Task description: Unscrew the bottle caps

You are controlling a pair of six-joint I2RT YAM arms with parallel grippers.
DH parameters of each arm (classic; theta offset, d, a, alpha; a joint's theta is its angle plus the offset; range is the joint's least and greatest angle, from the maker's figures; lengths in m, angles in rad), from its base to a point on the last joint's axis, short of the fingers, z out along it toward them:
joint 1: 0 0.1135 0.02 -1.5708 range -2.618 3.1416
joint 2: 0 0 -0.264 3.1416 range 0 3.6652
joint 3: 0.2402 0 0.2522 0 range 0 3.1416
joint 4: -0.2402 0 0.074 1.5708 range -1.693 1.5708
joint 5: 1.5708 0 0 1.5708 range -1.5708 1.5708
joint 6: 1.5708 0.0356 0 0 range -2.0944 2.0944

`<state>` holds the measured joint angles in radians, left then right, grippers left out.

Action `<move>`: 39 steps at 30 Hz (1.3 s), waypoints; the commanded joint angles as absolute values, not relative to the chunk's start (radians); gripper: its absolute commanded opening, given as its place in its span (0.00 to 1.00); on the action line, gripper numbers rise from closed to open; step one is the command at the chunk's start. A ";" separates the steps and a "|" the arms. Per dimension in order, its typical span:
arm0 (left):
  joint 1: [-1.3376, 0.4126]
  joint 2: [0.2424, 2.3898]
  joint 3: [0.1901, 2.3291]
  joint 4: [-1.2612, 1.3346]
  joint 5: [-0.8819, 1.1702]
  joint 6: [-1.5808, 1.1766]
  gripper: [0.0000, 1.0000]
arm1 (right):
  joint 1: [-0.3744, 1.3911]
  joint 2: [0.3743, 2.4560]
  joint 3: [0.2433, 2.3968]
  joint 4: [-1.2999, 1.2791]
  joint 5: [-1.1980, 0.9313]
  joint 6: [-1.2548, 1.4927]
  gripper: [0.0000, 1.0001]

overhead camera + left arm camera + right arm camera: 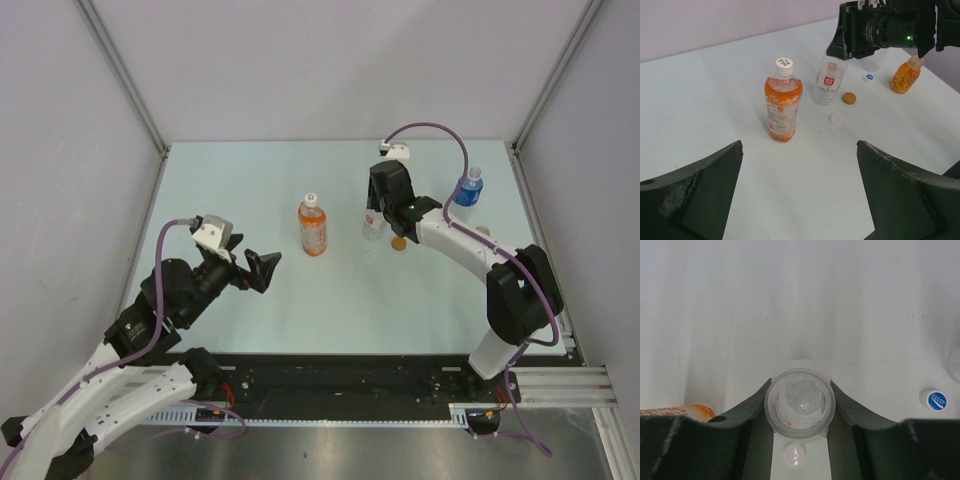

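Note:
An orange-drink bottle (313, 230) stands mid-table with its white cap (784, 63) screwed on. My right gripper (800, 407) is shut on the open neck of a clear bottle (828, 82), one finger on each side. That bottle stands upright with no cap on it. Three loose bottle caps lie nearby on the table: a white one (836, 119), an orange one (849, 98) and a blue-and-white one (869, 77). My left gripper (800, 190) hangs open and empty, near-left of the orange-drink bottle.
A small orange bottle (905, 76) with an open neck stands right of the clear one. A blue-labelled bottle (468, 187) stands at the far right near the wall. Enclosure walls border the table on three sides.

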<state>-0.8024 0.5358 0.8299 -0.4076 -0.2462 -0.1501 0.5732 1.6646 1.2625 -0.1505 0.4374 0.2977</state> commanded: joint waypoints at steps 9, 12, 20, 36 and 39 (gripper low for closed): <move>-0.798 0.543 0.818 -0.371 -0.229 -0.160 1.00 | 0.563 1.683 1.307 -0.138 0.431 0.327 0.54; -0.798 0.545 0.815 -0.370 -0.229 -0.160 1.00 | 0.564 1.680 1.307 -0.138 0.437 0.324 0.60; -0.798 0.554 0.815 -0.359 -0.222 -0.158 1.00 | 0.569 1.667 1.307 -0.141 0.454 0.311 0.64; -0.798 0.552 0.813 -0.360 -0.210 -0.167 1.00 | 0.586 1.644 1.307 -0.149 0.471 0.307 0.71; -0.798 0.554 0.815 -0.357 -0.207 -0.167 1.00 | 0.591 1.635 1.307 -0.146 0.472 0.307 0.72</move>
<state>-0.8024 0.5529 0.8169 -0.3840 -0.2237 -0.1532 0.5812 1.6737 1.2716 -0.1596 0.4404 0.3126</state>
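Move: The right gripper already holds the uncapped clear bottle near its top, the bottle's middle straight below the hand point by about 8 cm. From that hand the orange bottle stands some 15 cm to the left and 4 cm back; on the table below lie the gold cap, about 6 cm right and 3 cm back, and the blue cap, roughly 15 cm right and level with it. From the idle left hand the clear bottle is about 23 cm ahead, 24 cm right and 20 cm lower. Let go of the clear bottle: keep the right gripper where it is, neither lifting nor turning it, and spread its fingers from a bit under half open to about 70 percent. Clear the right-hand finger from the bottle's upper part; the left-hand finger stays close against its rim. ##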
